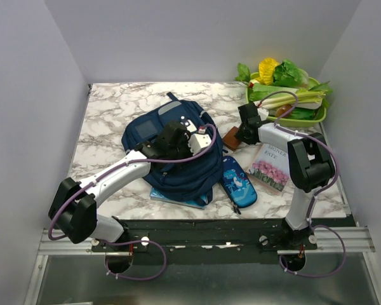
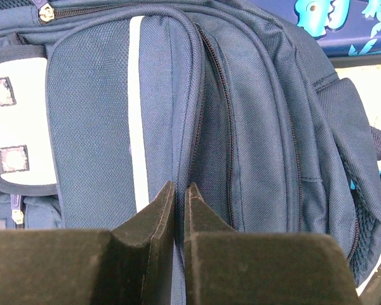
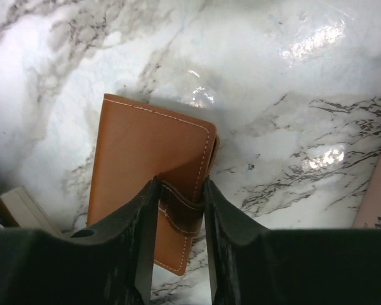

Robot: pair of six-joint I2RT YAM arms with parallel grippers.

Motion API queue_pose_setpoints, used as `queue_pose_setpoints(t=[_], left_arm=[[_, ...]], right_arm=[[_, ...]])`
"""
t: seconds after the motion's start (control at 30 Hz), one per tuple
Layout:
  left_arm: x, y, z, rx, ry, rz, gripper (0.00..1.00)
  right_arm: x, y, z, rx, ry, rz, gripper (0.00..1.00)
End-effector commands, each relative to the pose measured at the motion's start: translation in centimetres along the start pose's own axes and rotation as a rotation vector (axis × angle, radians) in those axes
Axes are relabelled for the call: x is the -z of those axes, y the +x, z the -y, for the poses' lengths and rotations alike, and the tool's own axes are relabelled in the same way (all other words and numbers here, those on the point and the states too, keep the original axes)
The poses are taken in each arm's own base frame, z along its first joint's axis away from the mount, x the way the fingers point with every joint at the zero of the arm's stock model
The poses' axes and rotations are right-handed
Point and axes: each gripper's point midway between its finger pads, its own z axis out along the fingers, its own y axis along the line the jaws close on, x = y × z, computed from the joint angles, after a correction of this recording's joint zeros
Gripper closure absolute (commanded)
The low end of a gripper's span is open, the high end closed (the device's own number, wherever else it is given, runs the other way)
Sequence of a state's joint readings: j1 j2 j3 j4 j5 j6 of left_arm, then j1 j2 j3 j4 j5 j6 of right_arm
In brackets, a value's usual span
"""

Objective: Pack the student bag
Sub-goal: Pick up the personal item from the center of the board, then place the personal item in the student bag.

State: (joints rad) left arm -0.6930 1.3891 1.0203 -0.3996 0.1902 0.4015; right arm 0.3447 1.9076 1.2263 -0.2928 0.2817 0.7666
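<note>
The student bag [image 1: 171, 166] is navy blue and lies flat in the middle of the marble table; it fills the left wrist view [image 2: 254, 127]. My left gripper [image 1: 173, 135] rests on top of it, and its jaws [image 2: 179, 187] are shut on a fold of bag fabric beside a zip seam. A brown leather wallet [image 1: 231, 138] lies just right of the bag. My right gripper [image 1: 242, 132] is over it, with jaws [image 3: 180, 190] closing on the wallet's strap [image 3: 181, 213]. The wallet body [image 3: 146, 152] shows against the marble.
A blue patterned pencil case [image 1: 238, 181] lies against the bag's right side and also shows in the left wrist view [image 2: 330, 22]. A pink flower-cover book [image 1: 270, 166] lies right of it. A green tray [image 1: 317, 113] of vegetables stands at the back right. A blue book [image 1: 178, 198] pokes out under the bag.
</note>
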Motion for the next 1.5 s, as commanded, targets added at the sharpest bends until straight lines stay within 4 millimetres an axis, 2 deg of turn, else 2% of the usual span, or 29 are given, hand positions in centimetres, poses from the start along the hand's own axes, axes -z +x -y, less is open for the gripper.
queue_pose_setpoints(t=[0.0, 0.07, 0.1, 0.17, 0.23, 0.27, 0.33, 0.4, 0.47, 0.5, 0.53, 0.57, 0.6, 0.63, 0.67, 0.7, 0.73, 0.83, 1.03, 1.1, 1.2, 1.47], left_arm=[[1.2, -1.6, -2.0, 0.019, -0.090, 0.058, 0.88], [1.3, -1.8, -2.3, 0.040, -0.108, 0.066, 0.90], [1.3, -1.8, -2.5, 0.049, -0.115, 0.067, 0.91], [1.5, -2.2, -3.0, 0.066, -0.137, 0.080, 0.93], [1.6, -2.5, -3.3, 0.076, -0.156, 0.087, 0.94], [1.6, -2.7, -3.6, 0.079, -0.165, 0.094, 0.95], [1.6, -2.6, -4.0, 0.094, -0.190, 0.094, 0.95], [1.6, -2.6, -4.6, 0.101, -0.220, 0.097, 0.95], [1.5, -2.7, -4.9, 0.115, -0.238, 0.105, 0.95], [1.5, -2.7, -5.0, 0.118, -0.243, 0.108, 0.95], [1.5, -2.7, -5.2, 0.128, -0.252, 0.109, 0.95], [1.5, -2.7, -5.3, 0.135, -0.258, 0.112, 0.96], [1.4, -2.7, -5.3, 0.141, -0.260, 0.113, 0.96], [1.3, -2.7, -5.4, 0.141, -0.265, 0.113, 0.98], [1.3, -2.8, -5.5, 0.150, -0.270, 0.119, 1.00], [1.2, -2.9, -5.5, 0.151, -0.268, 0.123, 1.00], [1.1, -2.8, -5.5, 0.154, -0.268, 0.120, 1.00], [0.9, -3.0, -5.6, 0.163, -0.269, 0.126, 1.00], [1.1, -3.8, -5.7, 0.185, -0.267, 0.144, 1.00], [1.2, -3.9, -5.8, 0.186, -0.267, 0.146, 1.00], [1.3, -3.9, -5.7, 0.189, -0.265, 0.145, 1.00], [1.6, -4.4, -3.3, 0.187, -0.138, 0.159, 1.00]], right_arm=[[-0.1, 1.0, 1.0, -0.018, 0.010, -0.019, 0.73], [0.5, 0.6, 1.0, -0.017, 0.004, -0.004, 0.85], [0.8, 0.6, 1.3, -0.018, 0.006, 0.002, 0.93], [2.5, -0.7, 0.7, -0.024, -0.036, 0.041, 0.99], [3.6, -0.7, 0.7, -0.020, -0.067, 0.047, 0.99], [5.2, -1.8, 0.2, -0.026, -0.109, 0.083, 0.99], [6.4, -1.5, 0.4, -0.024, -0.141, 0.086, 0.99], [8.8, -2.3, 0.1, -0.020, -0.195, 0.120, 0.99], [9.8, -1.6, 0.9, -0.009, -0.210, 0.121, 0.99], [11.8, -2.2, 0.6, -0.013, -0.264, 0.148, 0.99], [12.6, -2.1, 0.6, -0.013, -0.288, 0.150, 0.99], [13.2, -1.3, 1.0, -0.012, -0.309, 0.140, 0.99], [15.2, -1.4, 0.5, -0.014, -0.380, 0.146, 0.99], [16.3, -1.0, 0.3, -0.021, -0.420, 0.142, 0.99], [16.5, 0.1, 0.7, -0.039, -0.445, 0.117, 0.99], [17.6, 1.0, 0.0, -0.035, -0.512, 0.092, 0.99], [19.4, 0.9, -0.3, -0.049, -0.567, 0.115, 0.99], [21.4, 2.6, -1.5, -0.051, -0.663, 0.074, 0.99], [23.3, 6.4, -5.2, 0.023, -0.742, -0.055, 0.99], [23.0, 7.8, -6.2, 0.033, -0.754, -0.106, 0.99], [22.6, 8.9, -7.2, 0.025, -0.767, -0.151, 0.99], [22.0, 8.3, -9.2, 0.003, -0.780, -0.157, 0.99]])
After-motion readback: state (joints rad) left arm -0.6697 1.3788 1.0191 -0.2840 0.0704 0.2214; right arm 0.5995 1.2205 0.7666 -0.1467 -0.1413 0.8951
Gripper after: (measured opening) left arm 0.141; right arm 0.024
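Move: The wallet's near-flat middle is roughly 3 cm to the left of the right fingers and 1 cm below them, level fore and aft, its right edge between the pads. From this hand the pencil case lies about 17 cm back and 1 cm left, the tulip book 11 cm back and 11 cm right, and the bag rim 14 cm back, 18 cm left and 10 cm up. For the left gripper the wallet is some 14 cm ahead, 15 cm right and 12 cm below. Close the right gripper on the wallet's right edge, lift it about 15 cm while drawing back, then swing left some 12 cm towards the bag's mouth, sinking slightly at the end; roll the hand's left side up about 30 degrees and turn counter-clockwise. Keep the left gripper pinching the bag rim and ease it forward 3 cm and up 2, turning a little counter-clockwise. ##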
